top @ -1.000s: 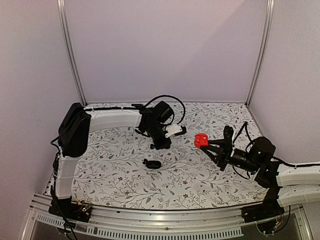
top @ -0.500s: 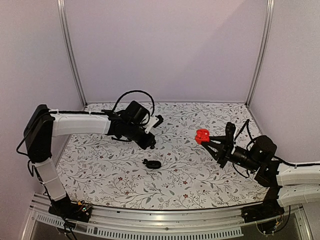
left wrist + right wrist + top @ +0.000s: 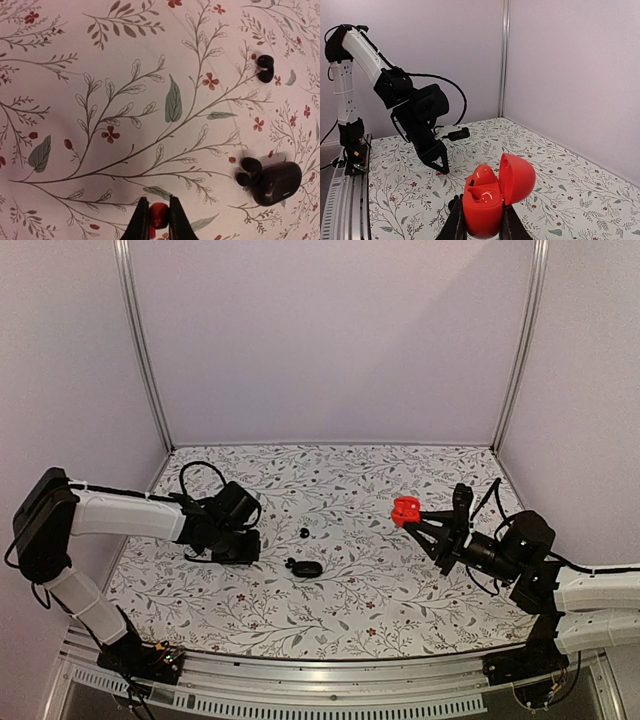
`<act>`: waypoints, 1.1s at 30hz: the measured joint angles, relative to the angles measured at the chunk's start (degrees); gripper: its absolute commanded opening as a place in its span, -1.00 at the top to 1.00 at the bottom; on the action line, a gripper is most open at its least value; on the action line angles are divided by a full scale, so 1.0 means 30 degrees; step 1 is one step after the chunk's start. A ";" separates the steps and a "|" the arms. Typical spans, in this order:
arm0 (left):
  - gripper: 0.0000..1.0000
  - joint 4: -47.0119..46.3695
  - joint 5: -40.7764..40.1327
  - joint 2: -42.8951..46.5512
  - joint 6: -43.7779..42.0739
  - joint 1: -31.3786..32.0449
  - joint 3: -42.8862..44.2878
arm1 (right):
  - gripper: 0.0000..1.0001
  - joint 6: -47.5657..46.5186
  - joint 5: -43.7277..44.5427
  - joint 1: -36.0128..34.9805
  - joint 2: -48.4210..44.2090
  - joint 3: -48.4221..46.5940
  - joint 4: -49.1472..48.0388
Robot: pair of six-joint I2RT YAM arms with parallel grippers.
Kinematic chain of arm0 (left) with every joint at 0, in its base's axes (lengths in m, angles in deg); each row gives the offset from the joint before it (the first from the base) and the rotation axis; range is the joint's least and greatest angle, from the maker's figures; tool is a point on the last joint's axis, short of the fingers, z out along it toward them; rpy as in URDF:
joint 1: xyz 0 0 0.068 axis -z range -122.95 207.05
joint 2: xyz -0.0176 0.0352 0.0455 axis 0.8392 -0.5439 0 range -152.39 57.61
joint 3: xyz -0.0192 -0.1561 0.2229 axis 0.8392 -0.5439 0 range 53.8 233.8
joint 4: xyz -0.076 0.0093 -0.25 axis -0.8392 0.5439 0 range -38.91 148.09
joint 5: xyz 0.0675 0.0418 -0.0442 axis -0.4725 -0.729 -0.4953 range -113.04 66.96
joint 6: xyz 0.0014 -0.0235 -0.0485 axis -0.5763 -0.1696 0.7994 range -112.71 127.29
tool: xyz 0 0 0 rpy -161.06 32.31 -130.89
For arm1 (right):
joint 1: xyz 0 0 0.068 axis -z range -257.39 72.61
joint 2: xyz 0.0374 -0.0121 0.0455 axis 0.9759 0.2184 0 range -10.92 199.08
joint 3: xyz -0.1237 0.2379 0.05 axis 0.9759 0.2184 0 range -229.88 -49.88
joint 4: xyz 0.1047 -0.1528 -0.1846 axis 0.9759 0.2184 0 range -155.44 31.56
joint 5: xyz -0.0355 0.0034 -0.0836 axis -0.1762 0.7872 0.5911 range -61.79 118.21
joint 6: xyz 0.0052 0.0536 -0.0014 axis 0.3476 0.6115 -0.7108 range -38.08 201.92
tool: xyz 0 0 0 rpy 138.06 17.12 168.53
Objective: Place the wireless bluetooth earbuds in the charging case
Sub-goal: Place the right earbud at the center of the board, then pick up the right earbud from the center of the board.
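Observation:
My right gripper (image 3: 482,222) is shut on a red hinged earbud case (image 3: 487,197) and holds it above the mat at the right with its lid open. One red bud sits in a socket. My left gripper (image 3: 159,216) is shut on a small red bud (image 3: 159,215), low over the mat's left side (image 3: 243,552). A glossy black charging case (image 3: 274,182) lies closed on the mat, right of the left gripper. One black earbud (image 3: 248,171) touches its side and another black earbud (image 3: 265,68) lies farther off.
A floral mat (image 3: 340,610) covers the table. Pale walls and metal posts (image 3: 140,350) close in the back and sides. In the top view the black case (image 3: 307,568) lies between the two arms, with the loose bud (image 3: 303,533) just behind it.
The left arm has swung from the mat's middle to the left and down, still pinching the red bud. The right gripper has barely moved with the open red case.

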 measured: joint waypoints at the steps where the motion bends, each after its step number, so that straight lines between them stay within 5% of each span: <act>1: 0.88 0.0044 -0.0007 -0.0007 0.0583 -0.0066 -0.0182 | 1.00 0.0000 0.0000 0.0000 0.0000 0.0000 0.0000; 6: 0.88 -0.0095 0.0678 -0.0357 0.2025 -0.0459 -0.0328 | 1.00 0.0000 0.0000 0.0000 0.0000 0.0000 0.0036; 22: 0.39 0.3636 0.3818 -0.1894 0.0801 -0.1741 0.1180 | 1.00 0.0000 -0.0029 0.0015 -0.0474 0.0000 0.0408; 33: 0.39 0.8255 0.3781 -0.4335 -0.2601 -0.1843 0.5085 | 1.00 0.0138 -0.0124 0.0015 -0.0474 0.0000 0.0393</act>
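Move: My left hand holds the right earbud, red, just above the board. The bare spot it goes to is about 3 cm back, 2 cm to the left and 3 cm below. The black case lies some 13 cm to this hand's right and about 1 cm back; the black earbud is about 12 cm to the right and 9 cm ahead, both slightly below. From my right hand, the spot is roughly 33 cm left, 5 cm ahead and 24 cm down. I lower the red earbud with my left hand about 3 cm onto the bare board, drawing back some 3 cm and a little left as I tip my slanting fingers some 20 degrees towards straight down. On the way I open the fingers and let go, then ease slightly forward over the spot. My right hand keeps the red case held up and still. ##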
